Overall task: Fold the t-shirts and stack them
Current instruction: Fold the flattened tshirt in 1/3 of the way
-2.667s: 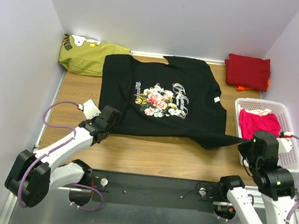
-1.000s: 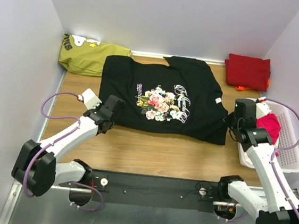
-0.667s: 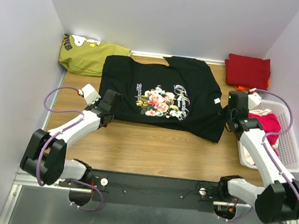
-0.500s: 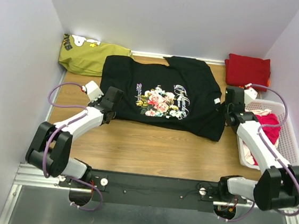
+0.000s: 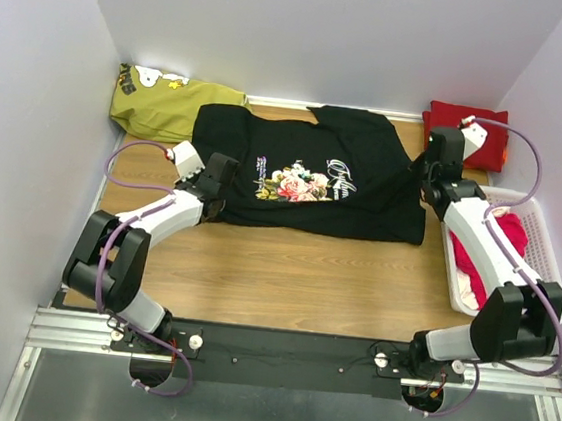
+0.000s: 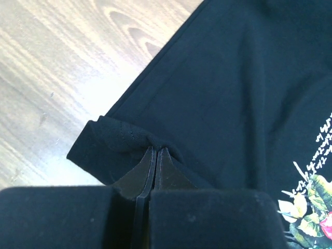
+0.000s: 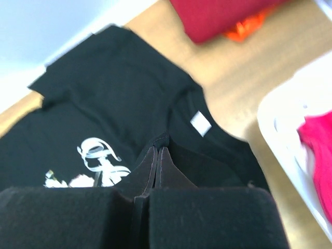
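A black t-shirt with a flower print lies on the wooden table, its near part doubled up over the print. At the shirt's left bottom corner my left gripper is shut on the hem. My right gripper is shut on the near shoulder, lifted above the shirt's right sleeve. The black t-shirt and its white lettering show in the right wrist view. A folded dark red t-shirt sits at the back right. A pink t-shirt lies in the basket.
A white plastic basket stands along the right wall. An olive shirt with cartoon prints lies crumpled in the back left corner. Something orange peeks out under the red shirt. Bare wood lies in front of the black shirt.
Both grippers have carried the black shirt's near side toward its far side, so the near part now covers part of the print. Both arms stretched further back.
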`<move>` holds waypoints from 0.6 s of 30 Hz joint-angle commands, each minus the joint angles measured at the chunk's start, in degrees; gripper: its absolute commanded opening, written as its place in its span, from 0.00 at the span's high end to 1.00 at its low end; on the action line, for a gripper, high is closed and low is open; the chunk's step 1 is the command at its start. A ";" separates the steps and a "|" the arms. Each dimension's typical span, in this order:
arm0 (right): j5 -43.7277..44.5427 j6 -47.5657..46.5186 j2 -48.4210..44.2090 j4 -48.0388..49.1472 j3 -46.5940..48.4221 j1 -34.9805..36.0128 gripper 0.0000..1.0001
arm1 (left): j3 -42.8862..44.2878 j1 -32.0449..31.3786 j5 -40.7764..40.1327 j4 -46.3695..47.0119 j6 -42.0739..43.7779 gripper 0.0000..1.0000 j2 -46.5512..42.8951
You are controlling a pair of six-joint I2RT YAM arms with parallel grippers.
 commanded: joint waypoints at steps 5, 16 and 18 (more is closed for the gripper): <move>-0.36 -4.89 10.77 3.53 7.50 0.00 0.99 | 4.68 0.34 0.20 2.60 2.92 1.00 4.37; -3.08 -6.29 21.32 6.43 8.72 -0.09 0.99 | 10.22 1.39 0.20 5.50 6.35 1.00 13.86; -3.26 -6.91 22.90 6.87 9.08 0.00 0.99 | 10.31 2.09 0.20 5.67 6.35 1.00 15.36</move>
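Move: The right hand holds the shirt's near edge at its neck end; the spot to lay it is about 6 cm ahead, 1 cm left and 16 cm below. The collar tag lies about 9 cm ahead and 4 cm right, the flower print 7 cm ahead and 26 cm left. For the left hand, holding near the hem corner, the spot is about 8 cm ahead, 1 cm right and 4 cm down; the print is 11 cm ahead, 22 cm right. Still pinching the shirt's near edge with shut fingers, both hands carry the flap forward over the shirt. The right goes some 5 cm out beside the collar, rises barely, then sinks fast, ending about 9 cm lower with its fingers tipping down some 10 degrees; the left travels about 5 cm forward, drifting slightly right and dipping only near the end. ##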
